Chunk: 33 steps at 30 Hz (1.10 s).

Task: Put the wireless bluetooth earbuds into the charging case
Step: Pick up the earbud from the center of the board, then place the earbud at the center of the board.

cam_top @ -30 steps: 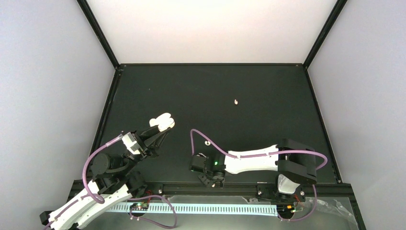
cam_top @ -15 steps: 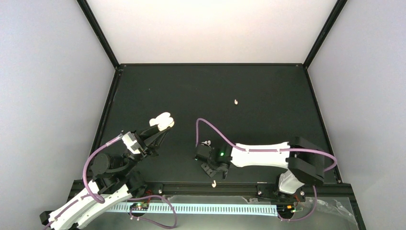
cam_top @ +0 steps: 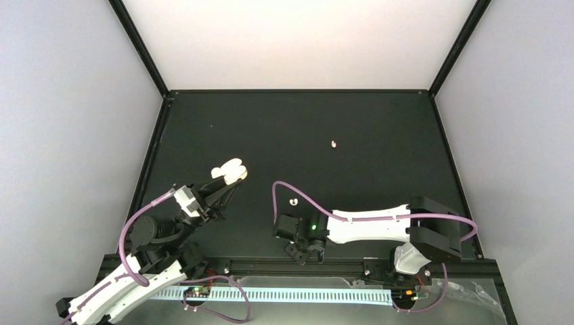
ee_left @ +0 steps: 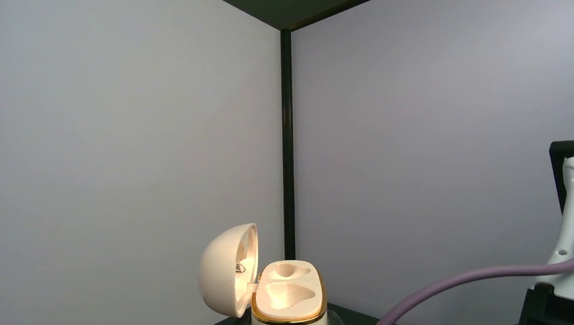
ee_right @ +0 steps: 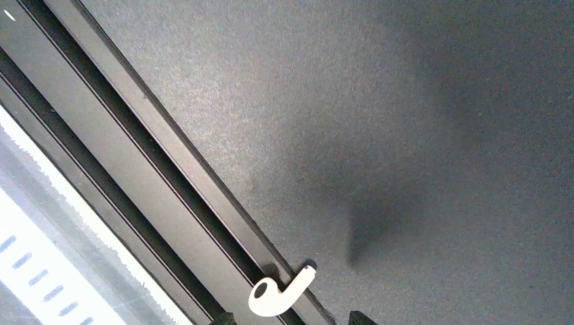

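The cream charging case [ee_left: 290, 298] stands upright with its lid [ee_left: 229, 277] swung open to the left, and both wells are empty. My left gripper [cam_top: 223, 183] is shut on the case [cam_top: 229, 170] and holds it above the table's left side. One slim stemmed earbud [ee_right: 281, 294] lies on the black front rail [ee_right: 169, 169], just ahead of my right gripper [ee_right: 291, 318], whose jaws are open and touch nothing. In the top view that gripper [cam_top: 306, 254] hides this earbud. Two more earbuds lie on the mat, one at mid table [cam_top: 293, 201] and one farther back [cam_top: 334, 143].
The black mat [cam_top: 379, 135] ends at the front rail [cam_top: 352, 261]. Beyond the rail runs a white slotted strip [cam_top: 284, 295]. Grey walls close the left, right and back. A purple cable [cam_top: 284, 193] loops above the right wrist.
The right gripper drew back from the rail, leaving the stemmed earbud on it, then returned over it with its jaws wider. The left arm and case stayed still.
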Tool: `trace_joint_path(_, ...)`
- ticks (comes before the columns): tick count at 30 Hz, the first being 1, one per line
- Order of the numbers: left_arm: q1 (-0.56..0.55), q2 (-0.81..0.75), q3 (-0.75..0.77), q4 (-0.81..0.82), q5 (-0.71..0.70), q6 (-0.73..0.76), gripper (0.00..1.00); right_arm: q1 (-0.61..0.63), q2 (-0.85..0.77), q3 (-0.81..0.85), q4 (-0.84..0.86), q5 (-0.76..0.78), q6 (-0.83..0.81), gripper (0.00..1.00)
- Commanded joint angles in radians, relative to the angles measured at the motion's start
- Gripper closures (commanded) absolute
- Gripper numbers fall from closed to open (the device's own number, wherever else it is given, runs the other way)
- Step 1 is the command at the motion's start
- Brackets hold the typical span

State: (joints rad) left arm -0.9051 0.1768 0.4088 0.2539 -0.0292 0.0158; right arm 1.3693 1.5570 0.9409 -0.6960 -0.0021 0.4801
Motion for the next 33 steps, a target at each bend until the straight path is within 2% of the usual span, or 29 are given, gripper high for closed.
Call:
trace_joint_path(1,-0.007,0.004,0.019,-0.011,-0.009,0.012,0.98,0.016,0.029,-0.003,-0.032,-0.012,0.016,0.57)
trace_joint_path(11,-0.006,0.003,0.019,-0.014,-0.005,0.009,0.99,0.036,0.110,0.002,-0.016,-0.033,0.033,0.58)
trace_joint_path(20,-0.006,0.006,0.018,-0.014,-0.005,0.009,0.98,0.023,0.127,0.017,0.000,0.045,0.066,0.75)
trace_joint_path(28,-0.006,0.010,0.018,-0.013,-0.007,0.008,0.98,-0.089,0.098,0.014,0.059,0.074,0.065,0.81)
trace_joint_path(33,-0.006,0.013,0.017,-0.013,-0.009,0.010,0.98,-0.191,0.107,0.027,0.127,0.041,0.066,0.84)
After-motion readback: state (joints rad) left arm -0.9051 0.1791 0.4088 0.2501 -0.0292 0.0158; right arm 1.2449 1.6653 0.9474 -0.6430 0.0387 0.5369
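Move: The earbud to be gripped lies on the board's front edge, about 1 cm back from the open right fingertips, 1 cm to their right and some 3 cm below. A second earbud rests on the board about 16 cm ahead of the right hand and 4 cm to its left, at the same level. From the left hand, which holds the open case up high, the earbud at the edge is roughly 8 cm back, 21 cm to the right and 37 cm lower. Down about 3 cm and slightly back and right, the right hand sinks onto the earbud at the front edge. Down there it closes the fingers on the bud's head, then, still closing, sweeps forward some 6 cm just above the board, taking the earbud along from the edge and turning about 10 degrees clockwise. The left hand keeps holding the open case still. ##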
